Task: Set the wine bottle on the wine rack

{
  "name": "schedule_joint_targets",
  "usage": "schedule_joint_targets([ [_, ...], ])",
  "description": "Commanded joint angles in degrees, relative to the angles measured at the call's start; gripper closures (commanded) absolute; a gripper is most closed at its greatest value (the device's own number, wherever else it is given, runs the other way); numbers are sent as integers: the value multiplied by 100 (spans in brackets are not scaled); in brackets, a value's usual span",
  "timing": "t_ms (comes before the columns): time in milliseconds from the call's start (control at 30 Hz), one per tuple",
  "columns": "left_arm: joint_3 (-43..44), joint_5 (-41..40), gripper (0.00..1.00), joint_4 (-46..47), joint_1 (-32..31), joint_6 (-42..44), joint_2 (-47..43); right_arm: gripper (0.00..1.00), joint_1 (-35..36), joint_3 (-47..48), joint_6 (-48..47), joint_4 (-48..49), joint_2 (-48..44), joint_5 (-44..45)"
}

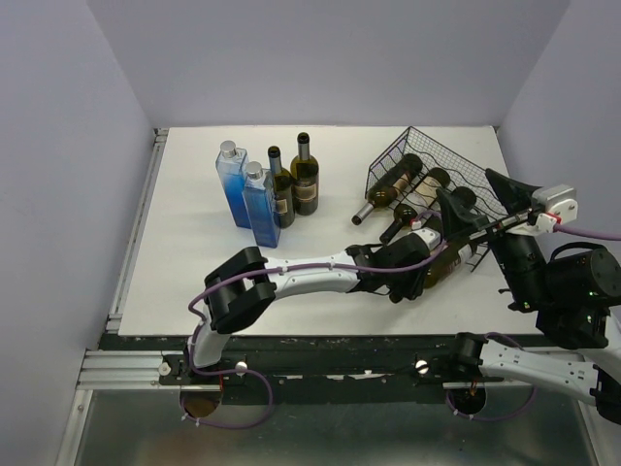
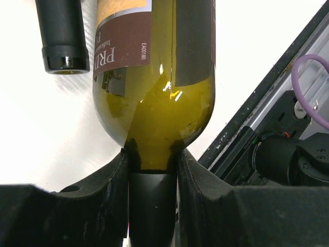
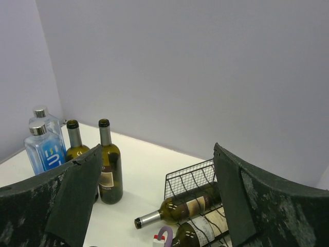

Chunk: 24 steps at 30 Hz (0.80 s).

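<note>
A green wine bottle (image 1: pixel 443 264) with a brown label lies on its side at the near end of the black wire wine rack (image 1: pixel 434 155). My left gripper (image 1: pixel 406 269) is shut on its neck. In the left wrist view the dark neck sits squeezed between both fingers (image 2: pixel 115 185), and the bottle (image 2: pixel 154 103) stretches away from the left gripper (image 2: pixel 152 162). My right gripper (image 1: pixel 477 202) hovers above the rack's right part, open and empty. Its fingers (image 3: pixel 77 195) frame the wine rack (image 3: pixel 193 177) in the right wrist view. Whether the held bottle rests in a cradle is hidden.
Other bottles (image 1: pixel 396 184) lie in the rack, necks pointing left; one neck (image 2: pixel 61 36) shows beside the held bottle. Two upright wine bottles (image 1: pixel 305 177) and two blue water bottles (image 1: pixel 233 184) stand at the back left. The table's dark front rail (image 1: pixel 320 345) runs below.
</note>
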Motion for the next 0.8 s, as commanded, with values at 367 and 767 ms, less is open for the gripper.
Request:
schedule_joint_targets([
  [367, 1364, -917, 100, 2230, -80, -424, 1291, 6, 24, -8, 284, -464, -104, -52],
  [767, 2349, -426, 100, 1906, 8, -820, 1994, 7, 15, 36, 407, -728, -174, 19],
])
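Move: The left hand holds the wine bottle by its neck, base pointing right and forward; the free slot at the rack's near right end lies about 13 cm ahead of it, 15 cm to its right and some 5 cm below. The third racked bottle, next to that slot, is about 17 cm ahead and 5 cm to the right; the second is about 22 cm straight ahead. From the raised right hand the slot is roughly 14 cm ahead, 14 cm right and 43 cm below. The left hand keeps its grip on the bottle's neck and carries it base first to the right by about 10 cm and forward by nearly 5 cm, sinking some 2 cm midway and then running level, in towards the free slot beside the third racked bottle. On the way the wrist raises the steeply down-pointing fingers by some 10 degrees, bringing the bottle flatter, and turns a little counter-clockwise so the base swings forward into line with the slot, easing almost to a stop with the fingers still closed. ##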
